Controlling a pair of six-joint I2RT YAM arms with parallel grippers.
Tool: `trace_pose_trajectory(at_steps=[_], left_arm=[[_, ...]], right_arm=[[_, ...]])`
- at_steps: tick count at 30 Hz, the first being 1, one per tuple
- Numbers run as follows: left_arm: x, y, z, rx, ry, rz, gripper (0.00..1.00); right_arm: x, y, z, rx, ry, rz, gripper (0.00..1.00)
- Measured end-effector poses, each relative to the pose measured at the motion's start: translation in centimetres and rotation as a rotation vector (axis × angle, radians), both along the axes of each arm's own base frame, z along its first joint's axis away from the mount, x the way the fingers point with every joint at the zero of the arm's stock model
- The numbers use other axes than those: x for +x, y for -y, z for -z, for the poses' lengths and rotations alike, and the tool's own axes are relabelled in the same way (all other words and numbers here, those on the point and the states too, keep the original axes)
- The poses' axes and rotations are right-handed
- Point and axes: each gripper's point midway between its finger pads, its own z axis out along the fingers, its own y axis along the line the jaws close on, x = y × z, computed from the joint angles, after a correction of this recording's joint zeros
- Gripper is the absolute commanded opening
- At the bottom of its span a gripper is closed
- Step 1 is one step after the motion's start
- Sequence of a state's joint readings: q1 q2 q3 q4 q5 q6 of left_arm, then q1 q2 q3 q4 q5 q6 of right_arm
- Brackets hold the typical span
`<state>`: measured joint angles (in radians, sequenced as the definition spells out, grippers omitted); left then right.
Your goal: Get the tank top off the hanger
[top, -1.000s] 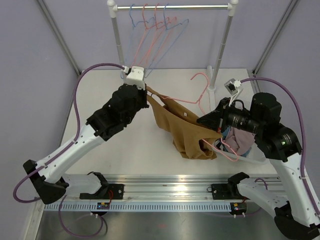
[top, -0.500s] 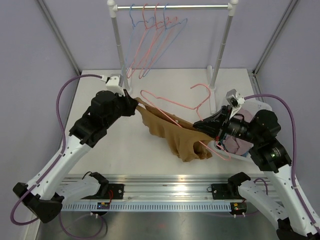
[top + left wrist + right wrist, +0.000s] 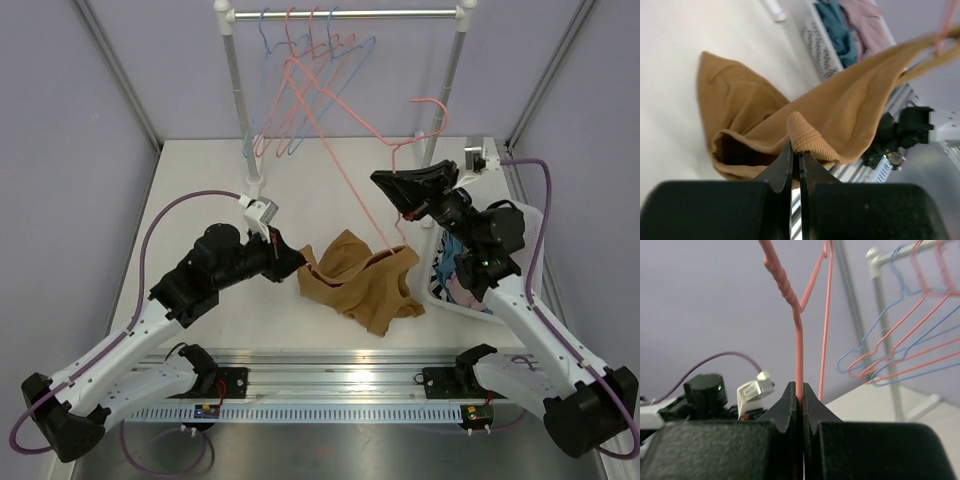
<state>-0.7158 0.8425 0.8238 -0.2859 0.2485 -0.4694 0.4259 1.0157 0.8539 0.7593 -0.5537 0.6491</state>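
The tan tank top (image 3: 360, 285) lies bunched on the table, one part drawn up toward the pink hanger (image 3: 340, 150). My left gripper (image 3: 296, 262) is at its left end, shut on a ribbed strap (image 3: 805, 132). In the left wrist view the tank top (image 3: 850, 105) stretches up to the right, where a strap still hangs on the hanger (image 3: 942, 32). My right gripper (image 3: 383, 180) is raised above the table, shut on the hanger's wire (image 3: 799, 340) just below its twisted neck.
A clothes rack (image 3: 345, 15) at the back carries several blue and pink hangers (image 3: 300, 90). A white basket (image 3: 530, 235) of clothes stands at the right, under my right arm. The rack's posts (image 3: 240, 110) stand at the table's far edge.
My right gripper has lifted the hanger up and back. My left gripper has drawn the tank top down and toward the near edge; the garment now lies bunched on the table.
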Motion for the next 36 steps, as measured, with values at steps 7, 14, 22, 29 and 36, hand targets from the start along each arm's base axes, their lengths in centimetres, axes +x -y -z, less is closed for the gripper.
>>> trace_pose_trajectory(at_steps=[7, 14, 22, 29, 36], left_arm=[[2.0, -2.7, 3.1, 0.066, -0.041, -0.211, 0.00], [3.5, -6.3, 5.7, 0.161, -0.083, -0.437, 0.13], [4.2, -7.9, 3.6, 0.222, -0.054, -0.506, 0.71], [2.7, -9.3, 1.0, 0.221, -0.012, -0.495, 0.99], [0.6, -11.4, -0.7, 0.235, 0.044, -0.474, 0.99]], right_arm=[[-2.1, 7.9, -2.2, 0.183, 0.222, 0.415, 0.00], [1.9, 10.9, 0.4, -0.055, -0.080, 0.678, 0.00], [5.8, 12.8, 0.9, -0.349, -0.386, 0.856, 0.00], [15.3, 11.5, 0.2, -0.559, -0.510, 0.909, 0.00], [22.1, 11.2, 1.9, -0.661, -0.563, 0.907, 0.00]])
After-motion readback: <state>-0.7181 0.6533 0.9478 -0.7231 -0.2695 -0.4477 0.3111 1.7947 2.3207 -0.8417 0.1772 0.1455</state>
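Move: The right hand holds the hanger; its spot on the rack's rail lies about 32 cm ahead, 12 cm right and 18 cm above, with the nearest blue hanger roughly 10 cm left, 30 cm ahead, 5 cm up. The left hand pinches the tank top's end, bound for bare table about 9 cm left, 3 cm ahead and 20 cm below. The tank top's middle lies some 15 cm right of that hand, 3 cm ahead, 16 cm lower. Sweeping right some 12 cm, then driving about 20 cm forward to the rail at nearly constant height, the right hand keeps its grip on the hanger and swings its fingers from left-and-up to forward and slightly down. The left draws its end left, down and slightly forward, some 10 cm in all, opens wide to let go, then rises and eases farther left and back. ##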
